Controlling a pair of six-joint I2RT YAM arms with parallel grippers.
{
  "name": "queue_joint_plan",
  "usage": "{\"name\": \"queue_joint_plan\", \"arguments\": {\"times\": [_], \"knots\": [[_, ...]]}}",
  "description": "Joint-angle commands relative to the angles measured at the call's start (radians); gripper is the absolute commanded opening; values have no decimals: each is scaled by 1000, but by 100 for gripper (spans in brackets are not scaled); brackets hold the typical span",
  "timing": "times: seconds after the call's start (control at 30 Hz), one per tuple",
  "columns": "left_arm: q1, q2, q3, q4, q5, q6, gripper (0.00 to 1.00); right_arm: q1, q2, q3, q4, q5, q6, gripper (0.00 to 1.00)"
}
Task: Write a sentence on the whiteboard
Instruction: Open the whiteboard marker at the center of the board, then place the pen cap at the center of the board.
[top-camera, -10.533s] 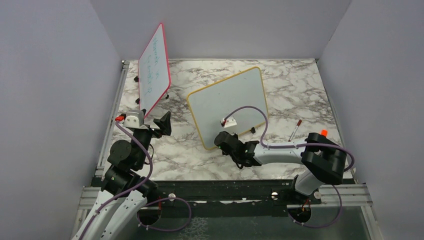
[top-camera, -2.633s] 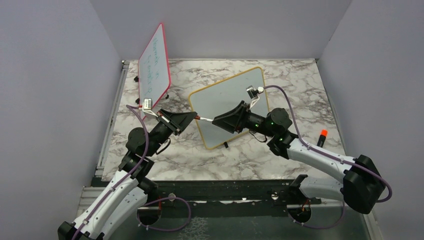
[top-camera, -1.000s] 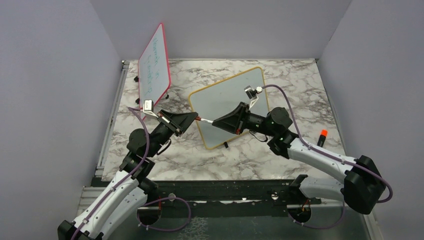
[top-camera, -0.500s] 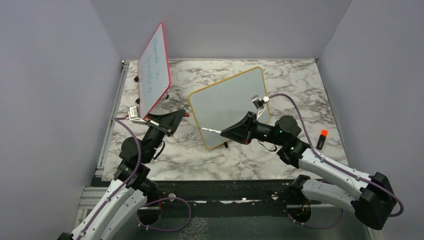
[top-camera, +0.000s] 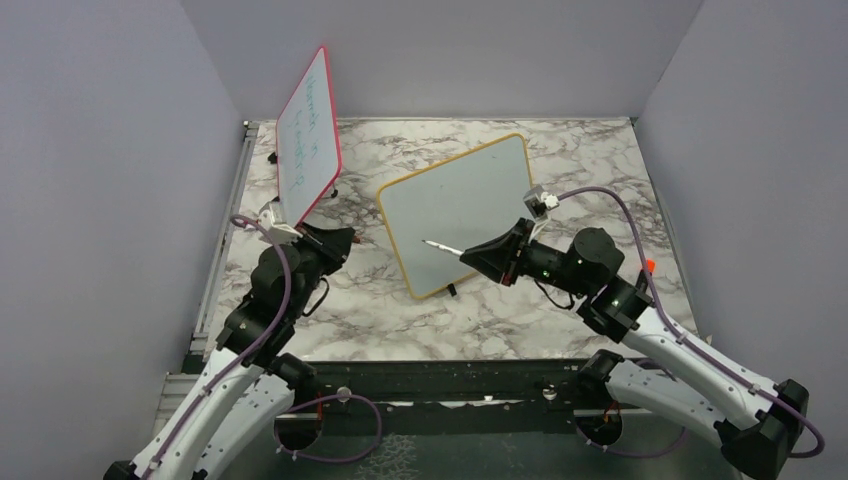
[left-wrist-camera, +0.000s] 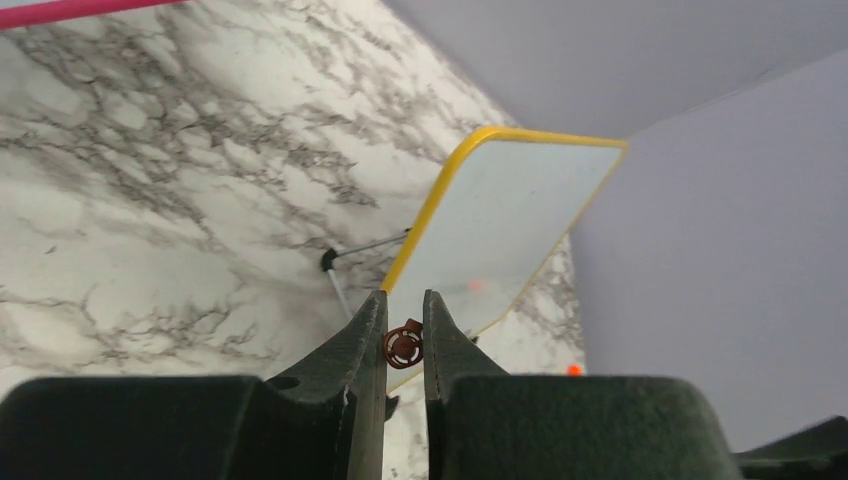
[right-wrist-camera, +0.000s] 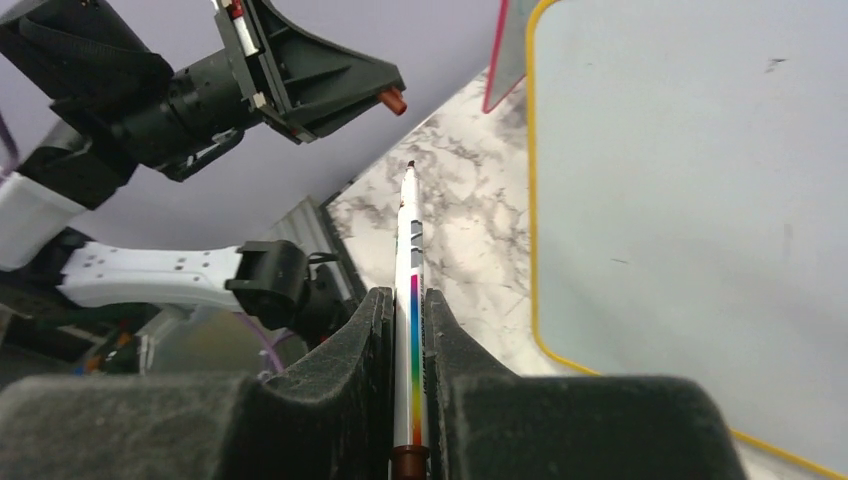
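The whiteboard with its yellow-orange frame leans at mid-table; its face is blank apart from tiny specks, and no sentence is in view on it. My right gripper is shut on a white marker with a rainbow stripe. The marker's bare tip hovers over the board's lower left part. My left gripper is left of the board, shut on the marker's dark red cap, which also shows from the right wrist as a cap between those jaws.
A red-pink-framed board with faint green-blue writing stands at the back left, close behind my left arm. A small orange object lies on the marble table to the right, beside my right arm. Grey walls close in three sides.
The two grippers have drawn apart. The cap has come off with the left gripper, which moved back left; the right gripper moved right and up with the uncapped marker.
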Motion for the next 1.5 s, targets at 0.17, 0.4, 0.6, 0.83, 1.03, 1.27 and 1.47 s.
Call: {"name": "queue_joint_plan", "arguments": {"times": [0.17, 0.4, 0.6, 0.83, 1.03, 1.27, 1.47], "knots": [[3, 227, 64, -208, -15, 154, 0, 5, -83, 64, -274, 188, -203, 1], [9, 432, 101, -251, -14, 222, 0, 5, -153, 39, -328, 271, -262, 1], [73, 592, 120, -244, 39, 277, 0, 5, -179, 27, -348, 293, -289, 1], [175, 679, 90, -196, 95, 317, 2, 5, -177, 19, -344, 293, -304, 1], [186, 742, 65, -143, 97, 324, 6, 5, -143, 22, -330, 299, -322, 1], [191, 758, 27, -120, 98, 302, 8, 5, -100, 57, -342, 300, -340, 1], [192, 697, -14, -110, 95, 276, 24, 5, -84, 65, -341, 294, -352, 1]]}}
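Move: The left hand holds the marker's cap; the bare table spot it is taken to lies about 25 cm below, some 2 cm farther out and 4 cm left. From that hand the red-framed board's middle is roughly 26 cm ahead, 10 cm left, 12 cm down. The right hand holds the uncapped marker; the yellow-framed whiteboard's middle lies about 17 cm ahead of it, straight across and 17 cm lower. Left tips down and lowers the held cap about 23 cm towards the table; right draws marker 5 cm right. ##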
